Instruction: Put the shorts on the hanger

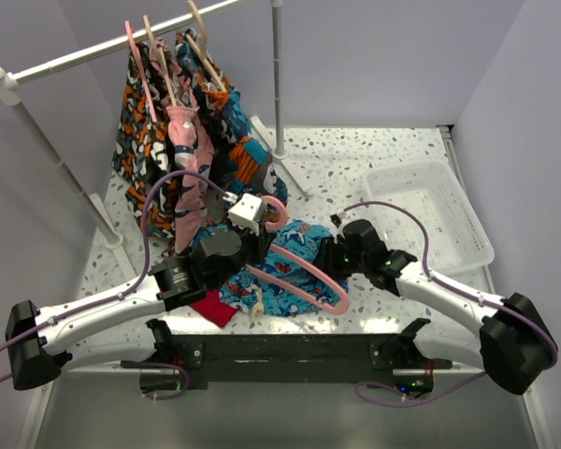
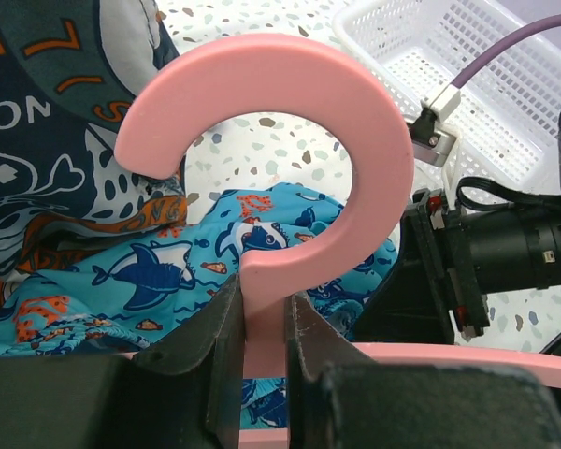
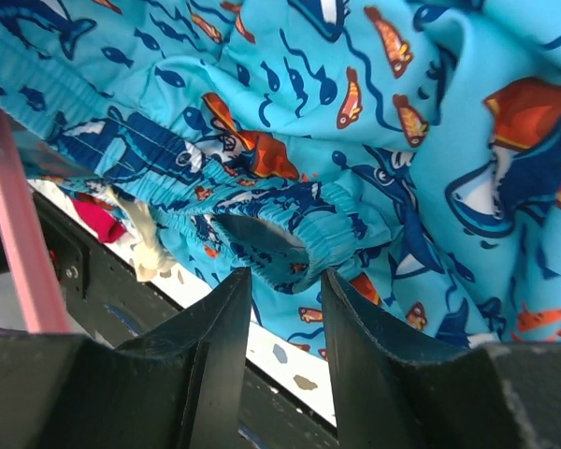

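The shorts (image 1: 279,297), bright blue with a shark print, lie bunched on the table between the two arms. The salmon-pink hanger (image 1: 304,283) is held above them, its hook (image 2: 374,122) raised. My left gripper (image 2: 264,318) is shut on the hanger's neck just under the hook. My right gripper (image 3: 288,273) reaches in from the right. Its tips are closing on a fold of the shorts' (image 3: 402,122) elastic waistband, and the lower gap between the fingers shows table. A hanger bar (image 3: 14,224) runs at the left. The white drawstring (image 3: 150,248) hangs near the front edge.
A clothes rack at the back left holds patterned garments (image 1: 168,140) on hangers; its upright pole (image 1: 279,84) stands behind the shorts. A white mesh basket (image 1: 430,215) sits at the right. A plain red cloth (image 1: 215,309) lies by the left arm.
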Motion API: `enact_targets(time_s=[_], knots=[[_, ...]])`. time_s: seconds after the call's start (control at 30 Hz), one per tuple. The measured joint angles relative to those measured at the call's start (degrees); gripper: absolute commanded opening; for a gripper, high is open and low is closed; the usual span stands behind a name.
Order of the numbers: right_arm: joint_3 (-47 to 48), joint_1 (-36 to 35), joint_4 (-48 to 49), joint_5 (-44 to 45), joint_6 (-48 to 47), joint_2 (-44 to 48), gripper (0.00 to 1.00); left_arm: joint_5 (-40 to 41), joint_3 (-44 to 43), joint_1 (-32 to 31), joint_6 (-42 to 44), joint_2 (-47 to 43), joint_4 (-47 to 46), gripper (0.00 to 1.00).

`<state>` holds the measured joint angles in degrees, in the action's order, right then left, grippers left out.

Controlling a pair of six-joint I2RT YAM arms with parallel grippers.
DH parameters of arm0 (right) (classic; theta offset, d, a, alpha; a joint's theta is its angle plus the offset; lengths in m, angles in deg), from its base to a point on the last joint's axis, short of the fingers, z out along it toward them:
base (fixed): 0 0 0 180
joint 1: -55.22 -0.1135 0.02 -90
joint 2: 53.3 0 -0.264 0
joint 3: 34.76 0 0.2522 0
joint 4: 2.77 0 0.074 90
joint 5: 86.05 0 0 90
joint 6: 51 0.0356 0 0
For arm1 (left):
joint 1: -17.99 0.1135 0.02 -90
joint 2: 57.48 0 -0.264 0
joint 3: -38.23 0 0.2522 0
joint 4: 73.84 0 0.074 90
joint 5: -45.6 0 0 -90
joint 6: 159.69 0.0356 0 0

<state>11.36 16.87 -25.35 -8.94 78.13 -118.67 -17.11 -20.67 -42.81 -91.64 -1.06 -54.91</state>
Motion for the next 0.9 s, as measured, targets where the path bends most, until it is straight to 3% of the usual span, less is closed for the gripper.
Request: enact_targets(time_s=[0.03, 0.17, 0.37, 0.6, 0.9], knots=[[-0.2, -0.3, 0.5, 0.2, 0.3, -0.5, 0.36, 0.0, 0.0, 0.0, 0.0, 0.0, 0.0, 0.00], [-1.3, -0.5, 3.1, 1.9, 1.0, -1.8, 0.00, 0.7, 0.1, 0.0, 0.0, -0.3, -0.2, 0.00], [-2.1, -0.5, -0.3, 6.6, 1.4, 2.8, 0.00, 5.8, 3.2, 0.0, -0.4, -2.4, -4.6, 0.00], [-1.0, -0.5, -14.3, 12.9, 0.9, 21.6, 0.00, 13.7, 4.9, 0.0, -1.6, -2.5, -10.9, 0.00], [7.1, -0.6, -31.7, 17.5, 0.8, 29.8, 0.00, 19.9, 5.7, 0.0, -2.4, -0.1, -17.5, 0.00]])
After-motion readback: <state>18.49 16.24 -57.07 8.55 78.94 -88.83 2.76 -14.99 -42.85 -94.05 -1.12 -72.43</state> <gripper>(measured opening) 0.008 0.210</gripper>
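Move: The right hand, fingers partly open, straddles the near right edge of the shorts' waistband, only about 1 cm ahead, 1 cm right and 2 cm below. From it the cream drawstring lies some 17 cm left, 10 cm back and 5 cm lower; the pink hanger's free end is about 10 cm back, 4 cm right and roughly 6 cm higher. From the left hand, still gripping the hanger's neck, that waistband edge lies about 15 cm right, 2 cm back and 17 cm below. The right fingers shut on the waistband edge while dipping about 1 cm, then carry the pinched cloth right and up, roughly 8 cm each way and a little back, turning clockwise some 15 degrees. Keeping its hold on the hanger, the left hand eases forward and left with a slight rise, turning about 20 degrees counter-clockwise so the free end swings forward over the shorts. ##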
